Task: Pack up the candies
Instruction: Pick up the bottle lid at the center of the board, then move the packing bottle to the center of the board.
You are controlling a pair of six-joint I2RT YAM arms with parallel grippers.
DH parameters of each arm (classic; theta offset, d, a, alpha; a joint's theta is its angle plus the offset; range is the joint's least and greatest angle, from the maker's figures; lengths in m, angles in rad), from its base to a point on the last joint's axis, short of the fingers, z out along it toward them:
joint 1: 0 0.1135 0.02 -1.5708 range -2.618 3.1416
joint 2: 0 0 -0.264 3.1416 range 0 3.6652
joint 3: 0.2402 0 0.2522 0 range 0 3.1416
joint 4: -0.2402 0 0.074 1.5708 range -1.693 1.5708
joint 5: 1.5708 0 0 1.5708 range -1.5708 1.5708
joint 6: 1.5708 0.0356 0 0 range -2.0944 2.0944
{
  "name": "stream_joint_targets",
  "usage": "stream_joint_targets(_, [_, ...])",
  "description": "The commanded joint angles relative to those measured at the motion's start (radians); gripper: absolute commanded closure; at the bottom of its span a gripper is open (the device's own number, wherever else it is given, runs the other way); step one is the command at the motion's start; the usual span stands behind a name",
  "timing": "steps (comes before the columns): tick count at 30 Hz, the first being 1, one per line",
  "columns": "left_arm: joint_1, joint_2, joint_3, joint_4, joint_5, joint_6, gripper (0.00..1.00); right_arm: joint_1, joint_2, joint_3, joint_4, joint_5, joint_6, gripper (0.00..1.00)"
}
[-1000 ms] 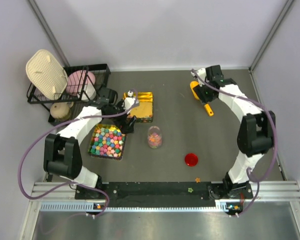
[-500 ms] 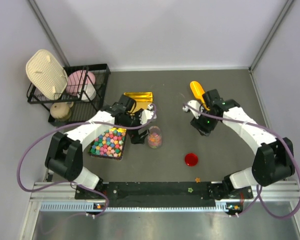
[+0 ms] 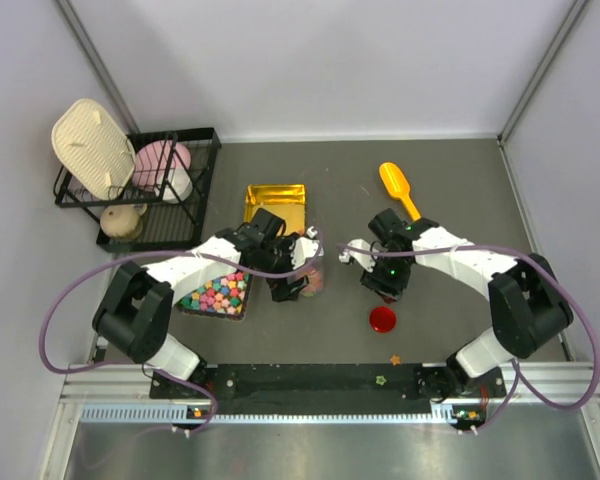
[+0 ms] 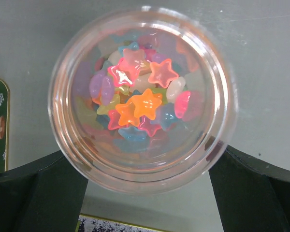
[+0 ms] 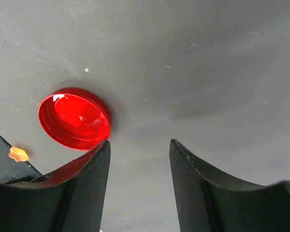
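The candies (image 4: 140, 104) are small star-shaped pieces in orange, pink, blue and pale colours, lying in a clear round jar (image 4: 142, 96) with no lid on it. In the top view the jar (image 3: 313, 268) stands mid-table. My left gripper (image 4: 145, 154) is open wide, with one finger on each side of the jar's lower part; whether they touch it I cannot tell. A red lid (image 5: 75, 117) lies flat on the table, also seen in the top view (image 3: 383, 319). My right gripper (image 5: 139, 145) hangs open just behind the lid, nothing between its fingers.
A tray of chunky bright candies (image 3: 215, 293) sits left of the jar, and a gold tray (image 3: 276, 203) behind it. An orange scoop (image 3: 398, 186) lies at the back right. A black dish rack (image 3: 140, 180) stands far left. Loose stars (image 3: 394, 359) lie by the near rail.
My left gripper came from the gold tray forward and right to straddle the jar. My right arm swung from the scoop at the back to just behind the red lid, its jaws narrowing.
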Motion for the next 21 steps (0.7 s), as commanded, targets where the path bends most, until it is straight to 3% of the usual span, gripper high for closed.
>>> stream_joint_targets(1, [-0.002, -0.063, -0.047, 0.148, 0.001, -0.059, 0.01, 0.037, 0.019, -0.031, 0.055, 0.014, 0.044, 0.49])
stream_joint_targets(15, [0.0, -0.116, -0.132, 0.266, -0.007, -0.115, 0.01, 0.114, 0.076, -0.087, 0.095, 0.09, 0.098, 0.54])
stream_joint_targets(18, [0.0, -0.129, -0.132, 0.265, -0.01, -0.113, 0.01, 0.116, 0.085, -0.099, 0.118, 0.118, 0.107, 0.63])
stream_joint_targets(21, [0.0, -0.13, -0.132, 0.261, -0.002, -0.113, 0.01, 0.116, 0.085, -0.108, 0.132, 0.136, 0.113, 0.81])
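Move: The red bottle lid lies about 5 cm back towards me from my right hand, 1 cm to its left and 4 cm below. An orange candy sits some 9 cm nearer me than the lid and 3 cm to its right. The candy bottle stands about 17 cm left of my right hand and 3 cm ahead; from my left hand it is about 4 cm to the right, middle nearly level. The lid is 20 cm right of my left hand, 8 cm back and 5 cm below. I bring my right hand down about 3.5 cm and back some 2.5 cm towards the lid, then ease forward half a centimetre while the half-open fingers close to about a quarter, the rear fingertip inside the lid, the front one outside its far rim. My left hand stays at the bottle, fingers wide open, tipping them roughly 10 degrees nearer level. ##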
